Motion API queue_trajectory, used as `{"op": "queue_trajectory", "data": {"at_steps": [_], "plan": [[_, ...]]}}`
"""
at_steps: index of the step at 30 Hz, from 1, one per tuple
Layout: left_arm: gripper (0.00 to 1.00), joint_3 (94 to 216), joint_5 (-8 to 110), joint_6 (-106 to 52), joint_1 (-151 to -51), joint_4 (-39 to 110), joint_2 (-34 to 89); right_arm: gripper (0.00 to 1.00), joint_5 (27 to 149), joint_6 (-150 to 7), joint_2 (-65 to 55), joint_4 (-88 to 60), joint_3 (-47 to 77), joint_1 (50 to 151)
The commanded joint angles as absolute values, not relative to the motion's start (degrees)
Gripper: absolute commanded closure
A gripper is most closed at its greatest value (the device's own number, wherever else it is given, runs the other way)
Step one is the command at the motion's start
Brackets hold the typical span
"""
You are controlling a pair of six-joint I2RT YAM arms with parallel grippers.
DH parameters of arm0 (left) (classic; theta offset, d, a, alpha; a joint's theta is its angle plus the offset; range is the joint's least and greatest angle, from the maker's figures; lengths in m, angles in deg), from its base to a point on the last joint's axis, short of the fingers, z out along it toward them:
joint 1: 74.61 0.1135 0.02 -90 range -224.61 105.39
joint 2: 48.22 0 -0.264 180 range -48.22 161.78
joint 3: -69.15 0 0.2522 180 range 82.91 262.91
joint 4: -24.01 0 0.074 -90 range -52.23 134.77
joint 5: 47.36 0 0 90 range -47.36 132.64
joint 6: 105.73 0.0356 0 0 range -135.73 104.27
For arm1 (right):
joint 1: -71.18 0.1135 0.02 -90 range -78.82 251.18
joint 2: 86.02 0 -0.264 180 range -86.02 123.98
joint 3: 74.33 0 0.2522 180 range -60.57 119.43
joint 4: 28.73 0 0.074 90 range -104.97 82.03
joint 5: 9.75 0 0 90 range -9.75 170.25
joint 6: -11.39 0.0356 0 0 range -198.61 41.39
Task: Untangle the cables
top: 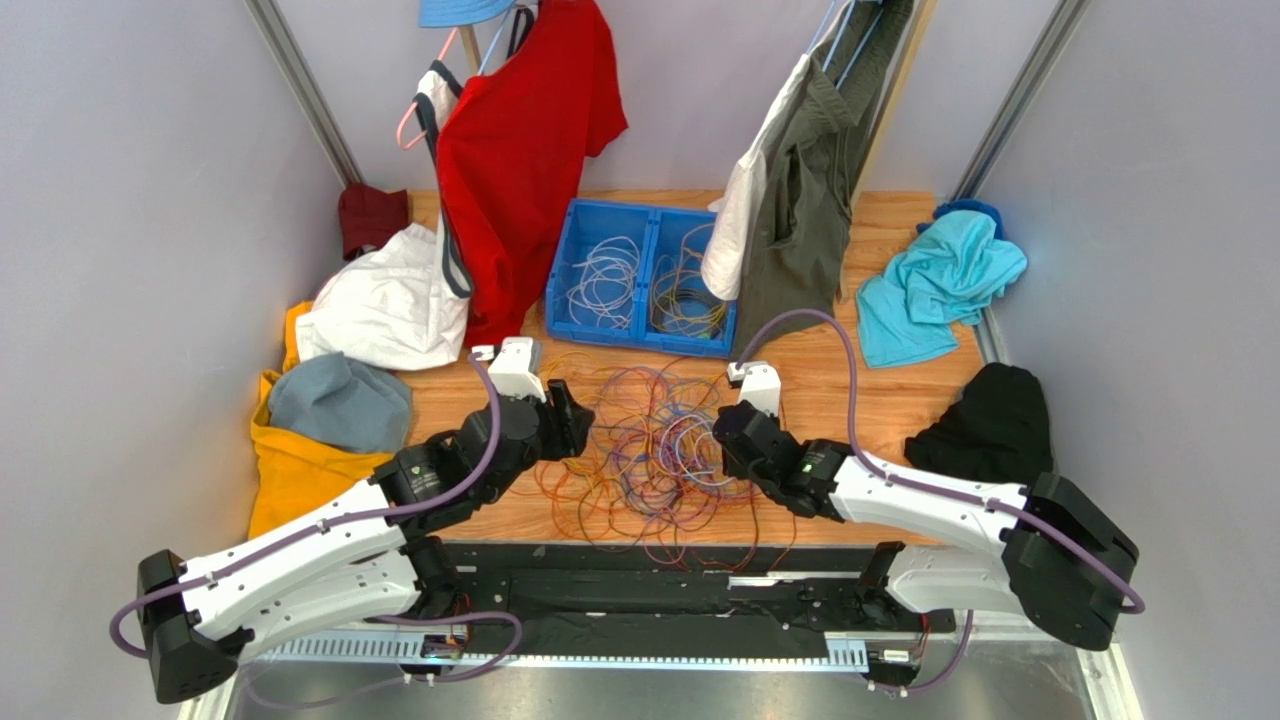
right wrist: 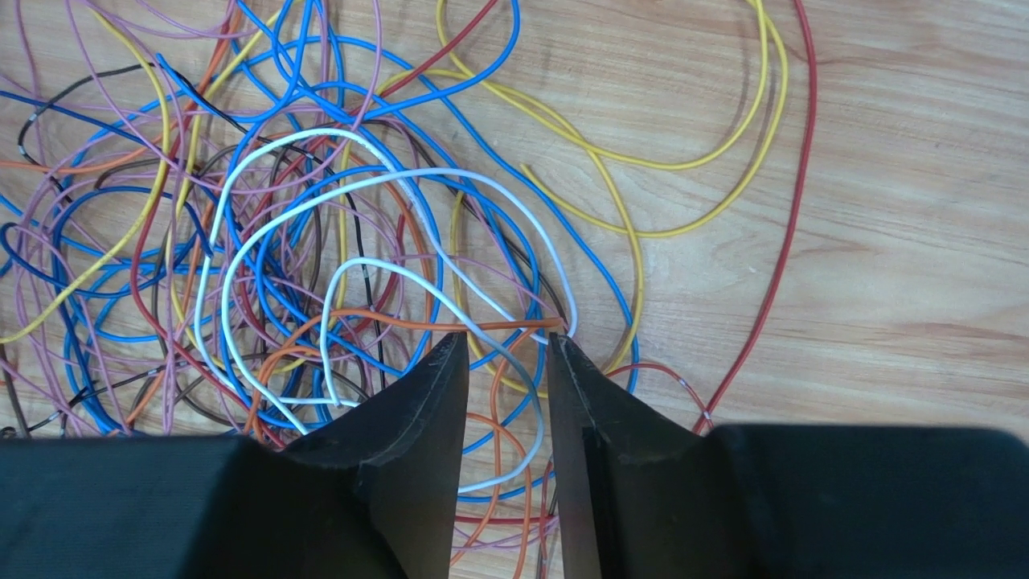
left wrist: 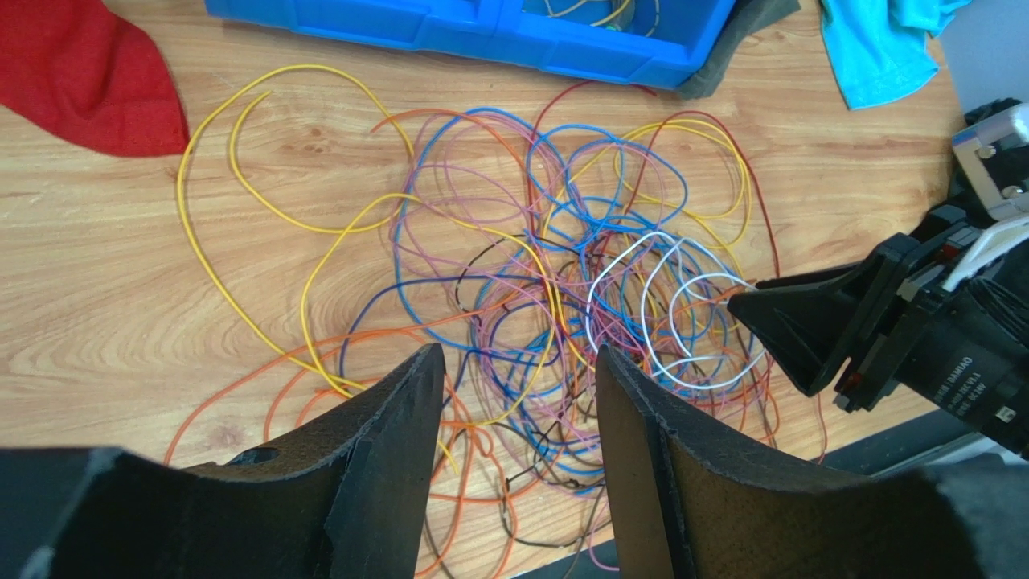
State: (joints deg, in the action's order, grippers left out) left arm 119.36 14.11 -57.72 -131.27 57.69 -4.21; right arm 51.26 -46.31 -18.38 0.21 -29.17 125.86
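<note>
The cables (top: 654,450) lie in a tangled pile of orange, yellow, purple, blue, red and white wires on the wooden table between the arms. My left gripper (top: 571,420) is at the pile's left edge. In the left wrist view it (left wrist: 517,356) is open and empty above orange and purple loops (left wrist: 580,278). My right gripper (top: 732,435) is at the pile's right edge and also shows in the left wrist view (left wrist: 773,320). In the right wrist view it (right wrist: 506,343) is open by a narrow gap low over the cables (right wrist: 302,241); a white loop and an orange wire run between its fingers.
A blue two-compartment bin (top: 567,278) holding more wires stands behind the pile. A red shirt (top: 519,150) and an olive garment (top: 804,195) hang above the table. White (top: 383,308), grey (top: 338,402), teal (top: 939,285) and black (top: 984,428) cloths lie at the sides.
</note>
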Motion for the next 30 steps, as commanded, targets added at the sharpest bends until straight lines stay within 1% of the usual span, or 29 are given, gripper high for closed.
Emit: {"op": "queue_trajectory", "data": {"at_steps": [1,3,4,5,6,7,10,12,13,15,16,18,20,22,23,24,25,26,28,29,30], "plan": [[0.42,119.21,13.55,-59.14,-131.56,58.42,-5.85,0.69,51.69,-45.21,-17.46,-1.18,-27.08,125.68],[0.42,119.21,13.55,-59.41,-131.56,58.6,-5.85,0.73,51.69,-45.03,-17.9,-0.91,-27.43,125.68],[0.43,119.21,13.46,-59.58,-131.56,58.51,-5.94,0.85,51.69,-44.86,-18.6,-0.48,-27.34,125.68],[0.43,119.3,13.55,-59.67,-131.56,58.43,-5.94,0.92,51.51,-44.94,-19.22,0.57,-27.26,125.68],[0.43,119.3,13.46,-59.67,-131.56,58.6,-6.03,0.98,51.6,-44.94,-20.09,1.28,-26.47,125.76],[0.43,119.56,13.55,-59.76,-131.56,58.6,-6.12,1.0,51.69,-45.12,-22.19,2.07,-25.86,125.94],[0.43,119.91,13.2,-59.06,-131.56,58.16,-6.82,1.0,50.47,-47.31,-29.05,4.88,-21.82,129.18],[0.43,119.91,12.93,-58.53,-131.56,56.68,-7.87,1.0,49.5,-49.85,-33.35,5.5,-18.48,133.14],[0.43,119.83,12.93,-57.83,-131.56,56.06,-8.4,1.0,49.4,-52.04,-34.16,6.29,-13.51,134.02],[0.42,119.83,13.46,-56.25,-131.56,53.7,-9.89,1.0,50.1,-54.07,-34.34,9.89,-7.42,135.86],[0.42,119.74,13.81,-55.63,-131.56,52.9,-10.42,1.0,50.45,-55.39,-33.99,11.12,-0.61,136.57],[0.41,119.74,15.56,-53.36,-131.56,49.49,-11.91,1.0,51.42,-58.99,-33.29,12.8,5.15,138.94],[0.38,119.13,18.54,-51.77,-131.56,46.58,-12.88,1.0,52.56,-60.49,-32.85,12.89,11.13,140.61],[0.33,118.16,21.01,-49.92,-131.56,42.01,-12.97,1.0,55.37,-60.76,-32.06,13.06,15.61,140.88],[0.3,117.81,24.15,-49.31,-131.56,38.68,-12.8,1.0,56.68,-61.03,-31.45,13.24,16.85,140.88],[0.25,117.02,25.66,-48.69,-131.56,37.17,-12.62,1.0,57.22,-61.2,-31.27,13.33,17.91,140.88],[0.22,116.49,26.81,-48.68,-131.56,34.98,-11.84,1.0,57.49,-61.55,-30.92,13.5,19.05,140.97],[0.2,115.88,29.95,-48.51,-131.56,30.61,-11.66,1.0,57.66,-61.9,-30.22,14.11,20.8,140.88],[0.17,112.37,32.61,-47.19,-131.56,24.45,-10.96,1.0,57.84,-62.08,-29.51,14.82,22.31,140.97],[0.16,110.7,33.93,-46.93,-131.56,17.36,-10.95,1.0,58.19,-62.17,-28.98,15.26,23.18,140.97],[0.15,106.77,34.2,-46.75,-131.56,13.47,-10.95,1.0,58.28,-61.91,-28.89,15.44,23.45,140.97]]}}
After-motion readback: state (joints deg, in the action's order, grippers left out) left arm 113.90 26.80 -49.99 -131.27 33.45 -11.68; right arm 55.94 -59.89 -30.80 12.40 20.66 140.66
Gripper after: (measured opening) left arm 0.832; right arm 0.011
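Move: The white cable's near strand lies right at the right fingertips, straight ahead and level sideways within 1 cm, about 1 cm below. From that hand, the tangle's middle is some 8 cm left and level fore and aft, the yellow loop about 7 cm ahead and 2 cm right, and the blue bin roughly 24 cm ahead, 11 cm left. From the left hand the white strand lies about 18 cm right, level fore and aft, 14 cm below. Right hand pinches the white cable and lifts it about 40 cm, tilting up; left rises 8 cm, opening. ##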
